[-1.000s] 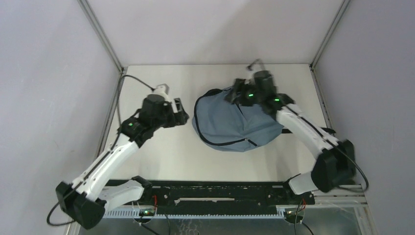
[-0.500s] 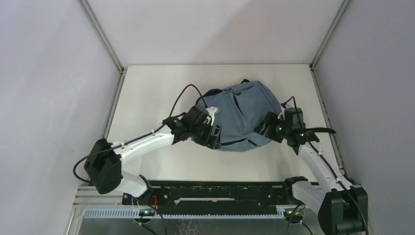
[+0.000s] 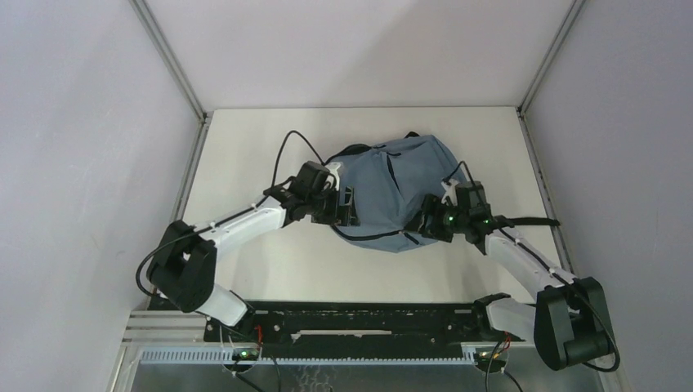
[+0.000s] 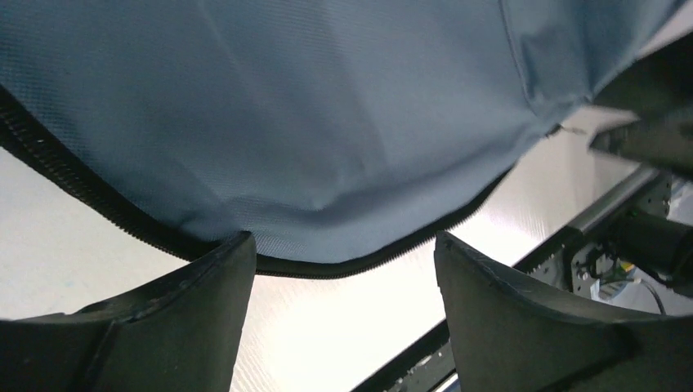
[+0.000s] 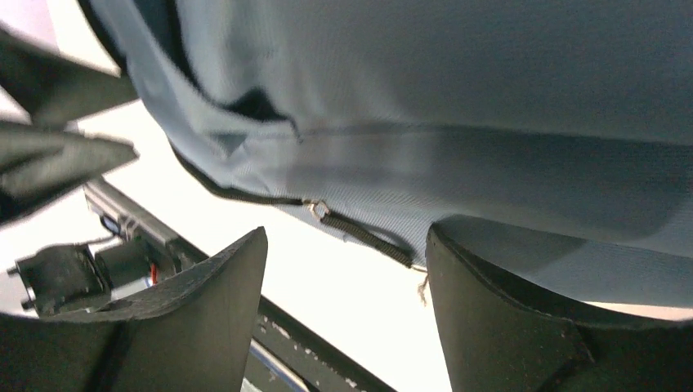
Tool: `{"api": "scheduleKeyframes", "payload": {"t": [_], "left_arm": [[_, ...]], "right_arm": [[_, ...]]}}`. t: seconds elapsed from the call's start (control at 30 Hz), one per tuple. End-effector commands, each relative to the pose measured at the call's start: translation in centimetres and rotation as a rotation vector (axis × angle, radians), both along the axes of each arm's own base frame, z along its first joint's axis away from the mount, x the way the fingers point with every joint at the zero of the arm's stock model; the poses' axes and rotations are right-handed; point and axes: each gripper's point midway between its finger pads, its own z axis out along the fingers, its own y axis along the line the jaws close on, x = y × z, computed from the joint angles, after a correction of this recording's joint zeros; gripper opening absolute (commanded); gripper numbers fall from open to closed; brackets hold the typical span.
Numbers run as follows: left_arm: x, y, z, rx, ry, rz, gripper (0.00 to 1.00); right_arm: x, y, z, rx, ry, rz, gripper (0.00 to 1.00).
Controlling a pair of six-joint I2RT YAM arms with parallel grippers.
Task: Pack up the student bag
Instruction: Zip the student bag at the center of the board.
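The student bag (image 3: pixel 400 184), grey-blue with black zipper lines, lies flat on the table right of centre. My left gripper (image 3: pixel 347 208) sits at its near left edge, open. In the left wrist view the bag (image 4: pixel 327 122) fills the top, and its black zipper edge (image 4: pixel 327 268) runs just past the open left gripper (image 4: pixel 343 245). My right gripper (image 3: pixel 425 222) is at the bag's near right edge, open. In the right wrist view a zip pull (image 5: pixel 315 209) and a black zipper end (image 5: pixel 368 237) hang before the right gripper (image 5: pixel 347 237); its right finger (image 5: pixel 507 302) rests against the fabric.
A black rail (image 3: pixel 351 314) runs along the table's near edge. A black strap (image 3: pixel 531 219) trails from the bag toward the right metal frame post (image 3: pixel 535 163). A cable (image 3: pixel 290 151) loops up from the left wrist. Pale walls close in on three sides.
Both arms swung in to the bag's near edge, the left from the table's left, the right from the bag's far side. The bag stayed about where it was.
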Motion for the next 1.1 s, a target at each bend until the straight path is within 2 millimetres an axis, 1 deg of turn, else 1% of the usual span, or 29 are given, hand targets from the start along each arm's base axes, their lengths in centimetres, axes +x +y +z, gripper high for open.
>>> {"api": "scheduleKeyframes", "payload": {"t": [0.0,0.07,0.13,0.23,0.3,0.43,0.53,0.6,0.67,0.73,0.83,0.9,0.97,1.07], "left_arm": [[2.3,-0.2,-0.2,-0.042,-0.009,0.047,0.83],[2.8,-0.4,0.1,-0.041,-0.017,0.048,0.83],[3.2,-0.5,0.7,-0.045,-0.029,0.058,0.83],[3.3,-0.4,2.2,-0.062,-0.054,0.072,0.83],[2.8,-0.7,3.5,-0.097,-0.056,0.059,0.84],[1.9,-1.1,5.4,-0.147,-0.034,0.051,0.83],[1.6,-0.7,6.8,-0.145,-0.081,0.068,0.83],[0.7,-1.3,7.6,-0.133,-0.117,0.029,0.84],[-0.7,-2.6,8.3,-0.141,-0.117,-0.041,0.85],[-2.1,-4.0,8.6,-0.129,-0.11,-0.1,0.85],[-3.7,-6.3,8.6,-0.117,-0.107,-0.159,0.83],[-4.4,-7.9,8.1,-0.118,-0.092,-0.19,0.83],[-5.1,-9.3,7.6,-0.132,-0.072,-0.218,0.82],[-5.1,-10.6,6.9,-0.11,-0.082,-0.228,0.81]], "right_arm": [[-1.4,2.9,0.2,0.027,-0.017,0.109,0.79],[-1.8,4.1,0.4,0.041,-0.02,0.132,0.79],[-2.0,5.1,0.7,0.059,-0.024,0.147,0.79],[-2.2,6.5,0.8,0.091,-0.016,0.167,0.79],[-2.6,7.7,1.1,0.117,-0.011,0.199,0.79],[-3.4,9.8,2.6,0.148,-0.039,0.277,0.79],[-3.4,10.1,4.1,0.161,-0.082,0.311,0.79],[-3.3,9.6,4.6,0.167,-0.093,0.304,0.79],[-3.1,8.7,4.6,0.154,-0.093,0.286,0.79],[-3.1,7.5,4.2,0.117,-0.078,0.248,0.79],[-3.0,5.9,4.0,0.074,-0.075,0.212,0.79],[-2.7,4.5,4.0,0.047,-0.078,0.163,0.79],[-1.9,2.0,4.1,-0.01,-0.085,0.037,0.78],[-0.6,-2.4,4.3,-0.066,-0.081,-0.185,0.78]]}}
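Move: Beside the bag's near edge, the zip tab lies about 3 cm back and 2 cm left of the right hand, some 4 cm below. The zip slider is 4 cm left and 2 cm back of that hand, and the bag's middle 9 cm ahead and 7 cm left. From the left hand, the zip tab is roughly 15 cm right and 6 cm back, the slider 12 cm right and 5 cm back, and the bag's middle 6 cm ahead and 10 cm right. Sweeping level about 9 cm left and 5 cm back across the zip tab, turning counter-clockwise, the right hand then reverses, drawing right and rising about 3 cm while turning back. The left hand dips briefly over the bag's near edge, then lifts and heads right and back towards the zip tab, turning clockwise. Both grippers stay open and empty. ##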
